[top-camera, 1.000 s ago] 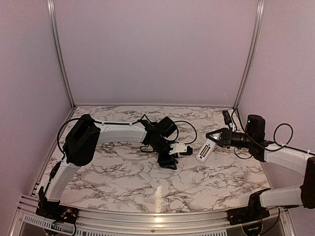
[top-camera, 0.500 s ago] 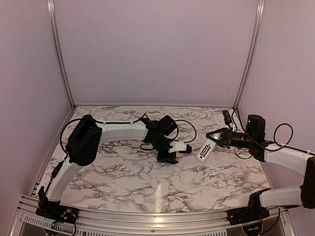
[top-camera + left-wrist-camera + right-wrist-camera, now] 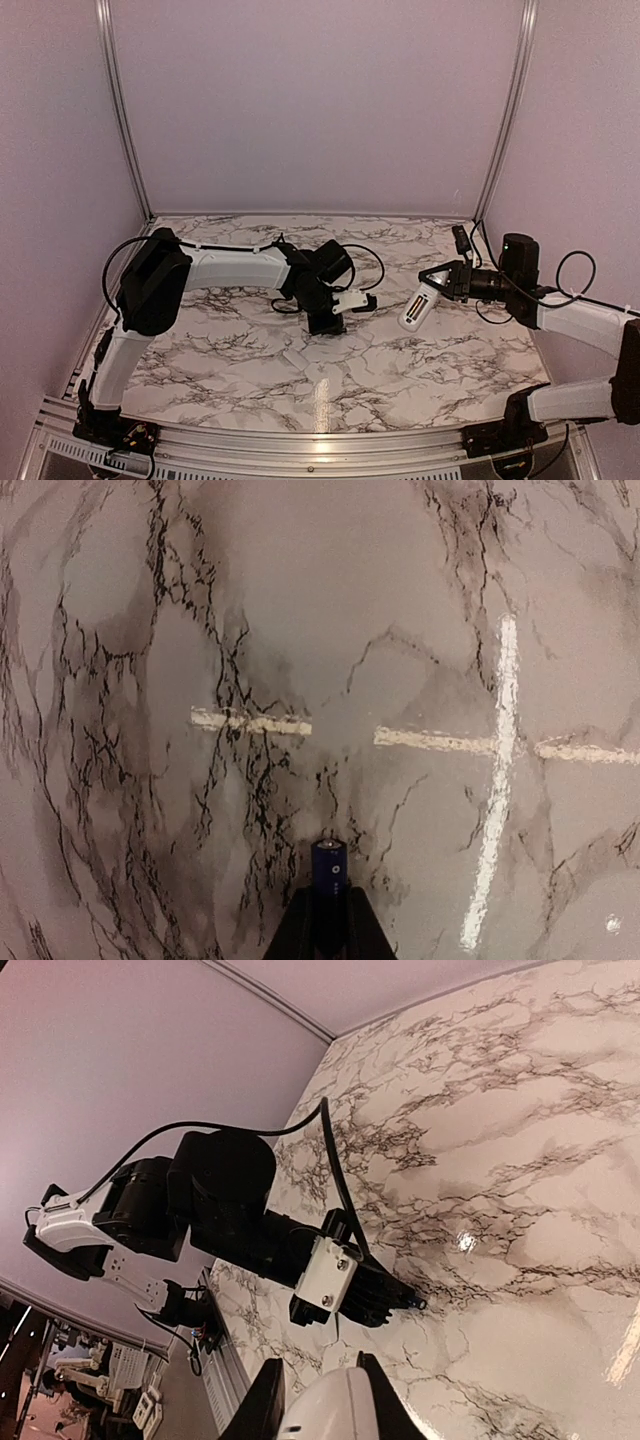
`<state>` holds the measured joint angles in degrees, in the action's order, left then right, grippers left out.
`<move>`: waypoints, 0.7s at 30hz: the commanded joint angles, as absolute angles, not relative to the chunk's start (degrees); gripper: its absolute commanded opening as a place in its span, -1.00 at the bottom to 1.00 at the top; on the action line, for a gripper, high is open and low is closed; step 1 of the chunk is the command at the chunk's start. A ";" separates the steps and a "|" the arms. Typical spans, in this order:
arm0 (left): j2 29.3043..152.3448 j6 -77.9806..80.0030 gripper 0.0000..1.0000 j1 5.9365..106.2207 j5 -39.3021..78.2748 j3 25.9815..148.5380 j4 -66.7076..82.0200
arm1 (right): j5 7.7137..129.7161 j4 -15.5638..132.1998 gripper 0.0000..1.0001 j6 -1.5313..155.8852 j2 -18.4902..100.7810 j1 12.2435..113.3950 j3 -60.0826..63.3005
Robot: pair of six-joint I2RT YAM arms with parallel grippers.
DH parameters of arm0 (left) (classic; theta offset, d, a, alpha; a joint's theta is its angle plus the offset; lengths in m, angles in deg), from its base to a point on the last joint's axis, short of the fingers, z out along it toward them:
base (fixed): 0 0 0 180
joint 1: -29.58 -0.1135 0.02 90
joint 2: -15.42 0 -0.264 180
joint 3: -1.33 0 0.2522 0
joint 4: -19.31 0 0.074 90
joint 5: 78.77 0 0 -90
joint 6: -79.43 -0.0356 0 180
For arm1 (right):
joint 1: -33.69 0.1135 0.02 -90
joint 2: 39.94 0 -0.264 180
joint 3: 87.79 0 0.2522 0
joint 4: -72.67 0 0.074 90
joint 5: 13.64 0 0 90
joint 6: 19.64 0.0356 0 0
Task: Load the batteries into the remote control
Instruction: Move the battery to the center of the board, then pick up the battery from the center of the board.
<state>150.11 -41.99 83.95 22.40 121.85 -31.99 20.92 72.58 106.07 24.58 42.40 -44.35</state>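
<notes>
My left gripper points down over the middle of the marble table and is shut on a battery, a slim dark blue cylinder with a metal end that sticks out past the fingertips. The same gripper shows in the right wrist view with the battery tip just above the table. My right gripper is shut on the white remote control and holds it tilted in the air at the right. The remote's rounded end sits between my right fingers. No other battery shows.
White tape marks form a cross on the marble table just ahead of the left gripper. Black cables loop behind the left wrist. Plain walls close the back and sides, and a metal rail runs along the near edge.
My left arm has drawn back to the left with the battery in its gripper. The right arm and the remote have not moved.
</notes>
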 commanded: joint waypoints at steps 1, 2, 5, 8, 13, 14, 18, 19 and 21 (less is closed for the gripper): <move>146.86 -30.21 -0.95 83.31 12.74 114.27 -36.67 | 20.37 71.81 -1.00 105.20 23.29 41.72 -44.32; 146.14 -28.78 -0.93 83.28 12.00 112.92 -37.39 | 20.37 71.76 -1.00 105.19 23.34 41.71 -44.32; 144.03 -25.03 -0.85 83.30 11.67 109.16 -39.70 | 20.41 71.39 -1.00 104.82 23.41 41.71 -44.38; 142.59 -22.44 -0.78 83.28 11.66 107.07 -41.07 | 20.37 71.45 -1.00 104.75 23.44 41.76 -44.56; 145.19 -20.79 -0.63 83.28 9.38 110.89 -45.58 | 20.28 71.51 -1.00 104.71 23.63 41.69 -44.24; 145.90 -20.75 -0.57 83.28 9.41 112.34 -46.66 | 20.28 71.46 -1.00 104.65 23.68 41.69 -44.14; 148.74 -20.85 -0.41 83.29 9.85 117.35 -49.83 | 20.37 71.09 -1.00 104.49 23.47 41.70 -44.14; 149.50 -20.96 -0.41 83.28 9.76 118.73 -50.36 | 20.37 71.10 -1.00 104.48 23.47 41.71 -44.21; 150.38 -21.16 -0.44 83.34 9.61 120.27 -51.34 | 20.46 70.95 -1.00 104.31 23.50 41.69 -44.15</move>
<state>145.63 -21.46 83.62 10.97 118.07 -44.97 20.92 71.56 105.26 24.55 42.38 -44.35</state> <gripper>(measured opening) 0.293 0.208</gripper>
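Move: On bare table toward the middle of the board, about 7 cm left and 1 cm back of the left hand, lies the spot for the battery already in its fingers. A pale flat cover lies some 7 cm left and 8 cm back of that hand, and the remote control is held roughly 16 cm to its right, a dozen cm higher and about level fore and aft. From the right hand, that spot is roughly 26 cm left and 19 cm down, straight across. Sweeping left about 7 cm at nearly constant height just above the table, the left hand carries the battery toward the middle of the board. Its wrist turns counter-clockwise by 20-odd degrees and comes closer to pointing straight down. As the sweep slows, the fingers part a little and ease their pinch, leaving the battery beside one finger. The right hand keeps hold of the remote control, still. ##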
